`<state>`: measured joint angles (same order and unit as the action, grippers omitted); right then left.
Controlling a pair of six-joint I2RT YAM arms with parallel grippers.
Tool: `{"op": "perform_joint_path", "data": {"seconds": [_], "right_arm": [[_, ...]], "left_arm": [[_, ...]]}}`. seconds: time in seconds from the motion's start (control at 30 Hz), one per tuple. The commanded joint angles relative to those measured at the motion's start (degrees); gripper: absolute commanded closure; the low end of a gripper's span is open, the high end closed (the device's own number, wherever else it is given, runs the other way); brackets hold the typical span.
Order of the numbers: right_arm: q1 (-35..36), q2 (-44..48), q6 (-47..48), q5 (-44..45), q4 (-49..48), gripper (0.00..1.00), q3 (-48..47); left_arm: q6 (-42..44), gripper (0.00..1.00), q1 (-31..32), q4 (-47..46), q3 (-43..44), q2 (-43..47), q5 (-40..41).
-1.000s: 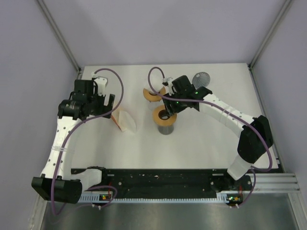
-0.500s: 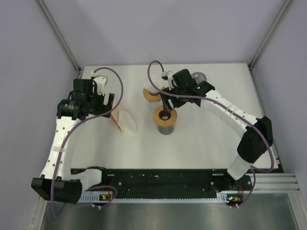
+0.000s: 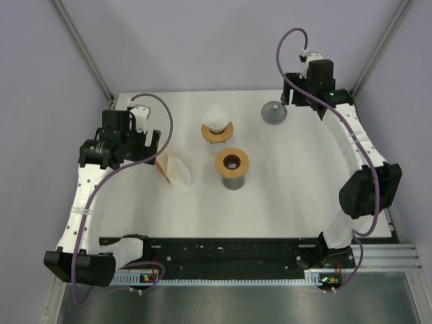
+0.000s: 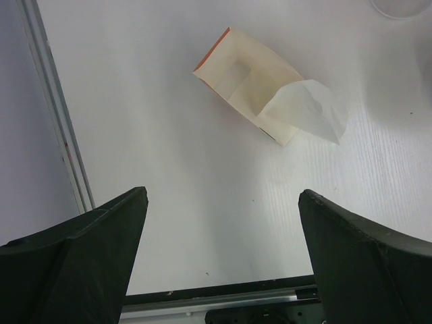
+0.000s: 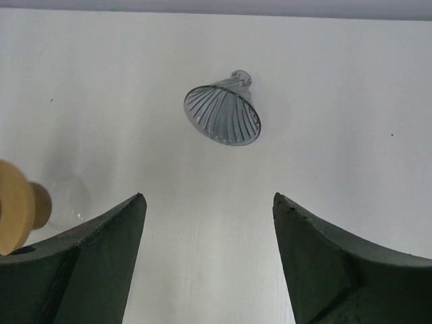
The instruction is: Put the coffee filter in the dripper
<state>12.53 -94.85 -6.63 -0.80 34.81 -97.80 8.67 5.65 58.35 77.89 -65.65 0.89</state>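
Observation:
The coffee filter point(image 4: 307, 111) is white paper sticking out of a cream and orange packet point(image 4: 239, 77) that lies flat on the table left of centre point(image 3: 177, 170). The dripper point(image 5: 223, 115), a ribbed grey glass cone, lies on its side at the back right point(image 3: 274, 113). My right gripper point(image 5: 208, 196) hangs open above the table just short of the dripper, holding nothing; in the top view it point(image 3: 295, 101) is beside the cone. My left gripper point(image 4: 223, 192) stands wide open and empty, near the packet point(image 3: 152, 145).
A wooden ring with a clear glass piece point(image 3: 217, 128) sits at the back centre. In front of it, a wooden ring tops a dark cylinder point(image 3: 232, 167). The table has a metal rail along its left edge point(image 4: 54, 121). Walls close in the back and sides.
My right arm has swung from over the two wooden-ringed pieces to the back right beside the dripper, and its jaws have spread wider. The left arm has not moved.

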Motion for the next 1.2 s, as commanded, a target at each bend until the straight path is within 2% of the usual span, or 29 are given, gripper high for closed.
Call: {"op": "perform_joint_path", "data": {"seconds": [0.0, 0.23, 0.4, 0.47, 0.6, 0.77, 0.8, 0.9, 1.03, 1.17], "right_arm": [[-2.33, -10.6, -2.15, 2.82, -7.99, 0.25, -3.44], [-4.62, -25.98, -1.37, 3.96, -10.72, 0.26, -13.63], [-6.29, -32.67, 0.48, 5.89, -11.16, 0.28, -16.98], [-7.34, -34.78, 0.66, 4.67, -11.25, 0.3, -18.39], [-8.4, -37.86, 0.31, -1.91, -13.71, 0.43, -19.19], [-8.76, -40.59, -0.57, -6.66, -15.91, 0.46, -20.32], [-9.1, -41.03, -1.01, -7.89, -16.26, 0.49, -20.33], [-9.63, -41.3, -2.33, -9.83, -17.93, 0.69, -20.15], [-9.9, -40.68, -2.51, -9.75, -18.2, 1.0, -20.06], [-10.07, -37.7, -2.42, -10.01, -16.97, 1.0, -19.36]], "left_arm": [[-0.05, 0.0, -0.55, -0.69, 2.09, 0.17, 0.26], [-0.14, 0.0, -1.43, -0.52, 2.18, 0.08, 0.52], [-0.05, 0.0, -2.4, -0.16, 2.44, 0.0, 0.7], [-0.14, 0.0, -2.66, -0.16, 2.62, -0.36, 0.61], [-0.23, 0.0, -3.19, 0.1, 3.85, -1.32, 0.08], [-0.58, 0.0, -3.8, 0.1, 4.64, -1.94, 0.17], [-0.49, 0.0, -3.89, 0.1, 4.64, -1.94, 0.17], [-0.41, 0.0, -3.98, 0.19, 4.73, -1.85, 0.08], [-0.4, 0.0, -4.16, 0.19, 4.56, -1.76, -0.18], [-0.49, 0.0, -4.07, 0.19, 4.9, -1.68, -0.62]]}}
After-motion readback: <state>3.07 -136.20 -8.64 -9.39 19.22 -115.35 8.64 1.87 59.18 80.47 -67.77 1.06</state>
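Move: The ribbed glass cone lies on its side about 14 cm ahead of the right hand, 2 cm to its left and some 21 cm below. The wooden-collared holder with the filter in it stands about 23 cm left of that hand and 2 cm back; the wooden-collared carafe is some 18 cm left and 16 cm back, both roughly 18 cm lower. From the left hand the cone is about 32 cm ahead, 42 cm to the right and 19 cm below. The ribbed glass cone's rim is what the right hand goes for: it swoops down some 20 cm and forward about 15 cm, bearing a little right, fingers tipping about 10 degrees further down. Low beside the cone it slows, eases a couple of centimetres back left and shuts its half-open fingers, pinching the rim's near right edge. ##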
